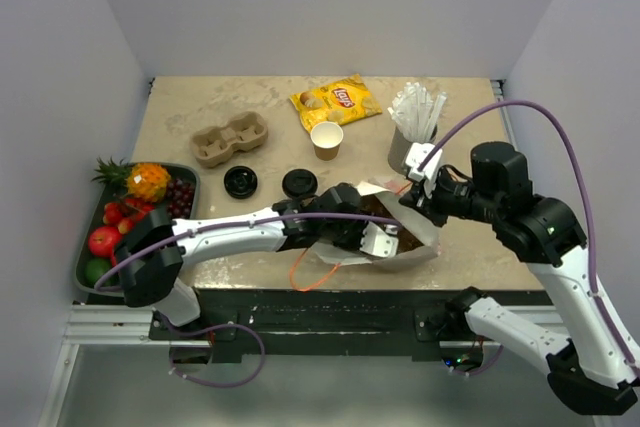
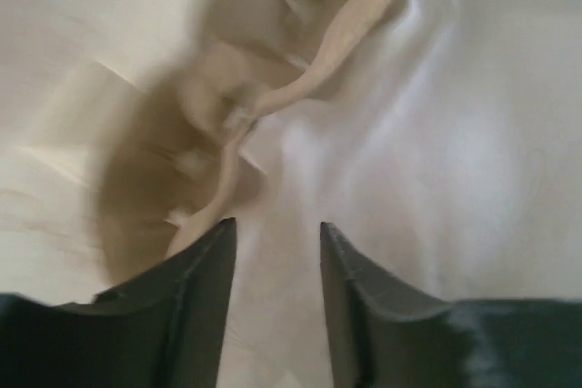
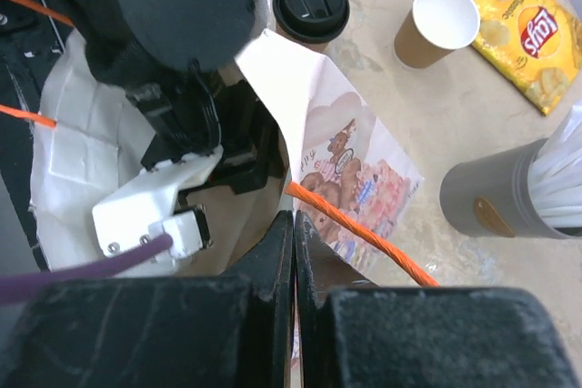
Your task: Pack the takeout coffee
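Observation:
The tan paper cup (image 1: 326, 139) (image 3: 436, 23) stands open and upright at mid table, white inside. Two black lids (image 1: 240, 182) (image 1: 299, 183) lie left of it; under the nearer lid (image 3: 311, 4) the right wrist view shows some tan. A white printed paper bag (image 1: 420, 245) (image 3: 355, 170) lies at the front edge with its mouth held up. My right gripper (image 1: 408, 197) (image 3: 294, 220) is shut on the bag's rim. My left gripper (image 1: 392, 239) (image 2: 275, 229) is inside the bag, jaws apart, with something tan and the white bag wall (image 2: 436, 134) behind them.
A pulp cup carrier (image 1: 231, 139) sits back left, and a yellow chips bag (image 1: 335, 102) lies at the back. The grey cup of straws (image 1: 412, 137) (image 3: 509, 197) stands close to my right arm. A fruit tray (image 1: 190, 182) is at the left edge. Orange bag handles (image 1: 310, 272) (image 3: 364, 233) trail forward.

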Robot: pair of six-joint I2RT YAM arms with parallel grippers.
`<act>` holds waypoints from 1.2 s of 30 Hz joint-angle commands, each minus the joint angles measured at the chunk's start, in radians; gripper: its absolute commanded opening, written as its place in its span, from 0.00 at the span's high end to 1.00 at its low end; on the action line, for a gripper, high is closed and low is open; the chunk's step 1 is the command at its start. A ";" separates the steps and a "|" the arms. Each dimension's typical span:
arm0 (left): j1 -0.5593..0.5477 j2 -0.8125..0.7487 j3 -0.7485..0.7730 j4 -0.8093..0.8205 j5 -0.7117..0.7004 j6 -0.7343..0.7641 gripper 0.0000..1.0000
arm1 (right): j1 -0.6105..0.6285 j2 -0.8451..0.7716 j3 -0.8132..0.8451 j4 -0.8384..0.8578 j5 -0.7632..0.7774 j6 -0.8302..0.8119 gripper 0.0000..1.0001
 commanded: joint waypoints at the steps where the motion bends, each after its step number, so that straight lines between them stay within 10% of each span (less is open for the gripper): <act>1: 0.022 -0.166 -0.015 0.155 0.101 -0.068 0.47 | 0.000 -0.020 -0.037 0.097 0.000 0.020 1.00; 13: 0.028 -0.170 0.307 0.326 0.142 -0.292 0.42 | -0.003 0.090 -0.003 0.165 0.066 0.125 1.00; 21: 0.201 -0.223 0.523 0.159 0.028 -0.404 0.36 | -0.036 0.278 0.251 0.014 -0.246 0.252 1.00; 36: 0.332 -0.477 0.215 0.001 -0.090 -0.396 0.31 | -0.082 0.488 0.535 -0.328 -0.365 0.201 1.00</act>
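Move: The left hand is still down inside the paper bag, the cup carrier about 5 cm ahead of it and some 6 cm below. The lidded cup lies roughly 16 cm ahead and 15 cm left of this hand, 7 cm lower; from that cup, the loose lid is about 15 cm left and 5 cm farther out, the open cup some 14 cm farther out and 6 cm right. From the right hand, the bag's middle is about 6 cm ahead, 5 cm left and 20 cm down, the straw holder 26 cm ahead and 7 cm right. The left hand pulls almost straight up out of the bag, about 30 cm and fast, its fingers opening wider and swinging up towards level, then swings some 14 cm to the left and about 6 cm forward, turning counter-clockwise, to end high up near the lidded cup and short of it. The right hand keeps its shut grip on the bag's rim and orange handle, dips a little, then carries them about 6 cm left and as far forward with a smaller net rise, tipping some 20 degrees. ##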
